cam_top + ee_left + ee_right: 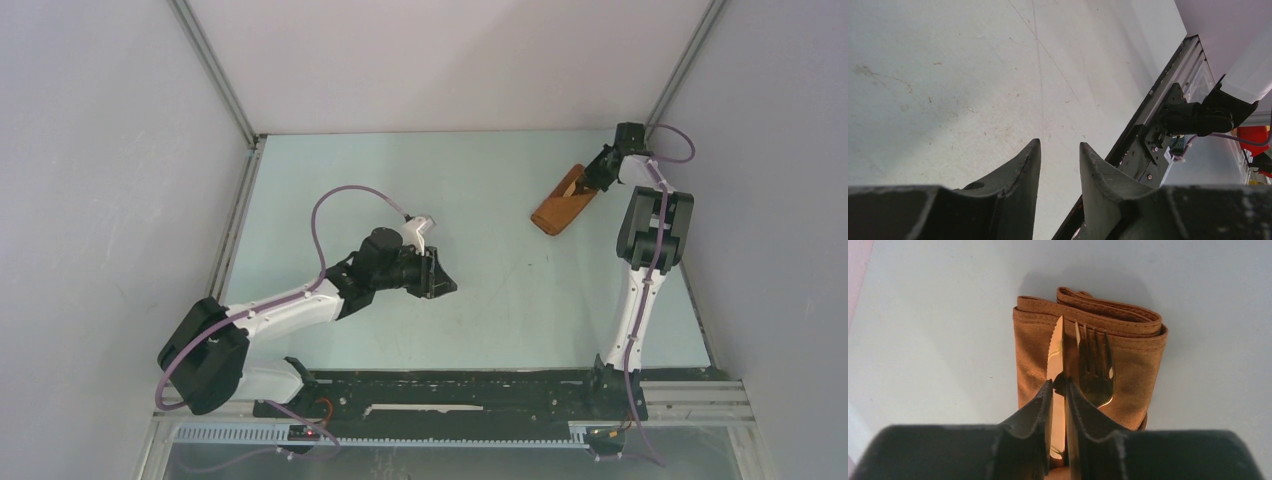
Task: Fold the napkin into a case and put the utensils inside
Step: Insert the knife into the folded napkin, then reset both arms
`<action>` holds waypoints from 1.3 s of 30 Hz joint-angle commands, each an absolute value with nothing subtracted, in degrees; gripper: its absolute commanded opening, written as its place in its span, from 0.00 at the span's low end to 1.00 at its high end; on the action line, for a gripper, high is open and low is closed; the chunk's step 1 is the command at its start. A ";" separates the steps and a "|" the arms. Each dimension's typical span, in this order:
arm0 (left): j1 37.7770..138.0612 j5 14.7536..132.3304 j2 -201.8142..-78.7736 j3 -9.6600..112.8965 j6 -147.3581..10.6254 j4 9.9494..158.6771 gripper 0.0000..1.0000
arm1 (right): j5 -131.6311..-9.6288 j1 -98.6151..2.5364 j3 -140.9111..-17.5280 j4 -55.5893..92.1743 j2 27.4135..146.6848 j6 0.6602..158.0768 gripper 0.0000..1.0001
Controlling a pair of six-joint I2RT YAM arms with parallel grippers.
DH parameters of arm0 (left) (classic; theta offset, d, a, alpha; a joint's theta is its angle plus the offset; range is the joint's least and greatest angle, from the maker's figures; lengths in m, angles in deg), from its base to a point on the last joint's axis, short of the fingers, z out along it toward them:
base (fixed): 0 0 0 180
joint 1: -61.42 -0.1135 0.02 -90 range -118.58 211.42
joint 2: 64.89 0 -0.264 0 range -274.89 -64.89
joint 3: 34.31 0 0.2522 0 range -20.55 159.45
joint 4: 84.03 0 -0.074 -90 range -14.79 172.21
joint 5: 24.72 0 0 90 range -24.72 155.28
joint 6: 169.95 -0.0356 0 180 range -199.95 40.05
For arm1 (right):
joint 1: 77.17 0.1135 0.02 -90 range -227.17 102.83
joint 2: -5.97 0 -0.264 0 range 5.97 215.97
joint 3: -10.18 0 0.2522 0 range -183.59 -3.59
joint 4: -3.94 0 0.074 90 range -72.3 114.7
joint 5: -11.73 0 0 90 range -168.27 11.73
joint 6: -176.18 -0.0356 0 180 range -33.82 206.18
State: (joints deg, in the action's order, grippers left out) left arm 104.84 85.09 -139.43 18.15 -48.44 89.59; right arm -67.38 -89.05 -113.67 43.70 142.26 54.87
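The rust-orange napkin is folded into a narrow case [562,203] at the far right of the table. In the right wrist view the case [1138,365] holds two golden-looking utensils side by side: a knife [1055,350] and a fork [1095,370], their heads pointing at the folded end. My right gripper [1059,383] hovers over the knife's blade with its jaws a narrow slit apart, and the knife shows through that slit. It sits at the case's far end [597,178]. My left gripper [440,275] is open and empty over the bare mid-table [1060,145].
The pale green table [480,300] is walled by grey panels on both sides and behind. A black rail [450,400] with the arm bases runs along the near edge. The right arm's base [1193,117] shows in the left wrist view.
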 commanded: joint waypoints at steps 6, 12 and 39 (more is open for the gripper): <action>104.51 86.62 -138.28 19.00 -47.53 92.43 0.40 | -75.08 -86.93 -114.98 52.39 133.36 61.47 0.36; 104.54 86.88 -137.00 18.39 -46.55 93.18 0.40 | -80.34 -82.66 -109.77 58.31 122.91 65.91 0.44; 97.15 51.37 -107.95 63.08 -66.21 48.13 1.00 | -87.63 -55.70 -111.22 91.69 41.29 73.92 1.00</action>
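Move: The right hand's nearly shut fingertips are right at the knife, whose middle is about 2 cm back, 1 cm to the left and 1 cm below. The fork lies about 3 cm back and 2 cm to the right, and the folded napkin's middle some 5 cm back and 4 cm to the left, both about 2 cm below. From the idle left hand the knife lies roughly 34 cm ahead, 33 cm to its right and 11 cm lower. Back and up, slowly at first and then fast, the right hand comes away from the knife and folded napkin, about 50 cm back and nearly as high, swinging left and then partly back right; its fingers open wide and the wrist tips up. After a pause the left hand rises some 35 cm and moves left, opening fully and turning upward and counter-clockwise to face more forward. ##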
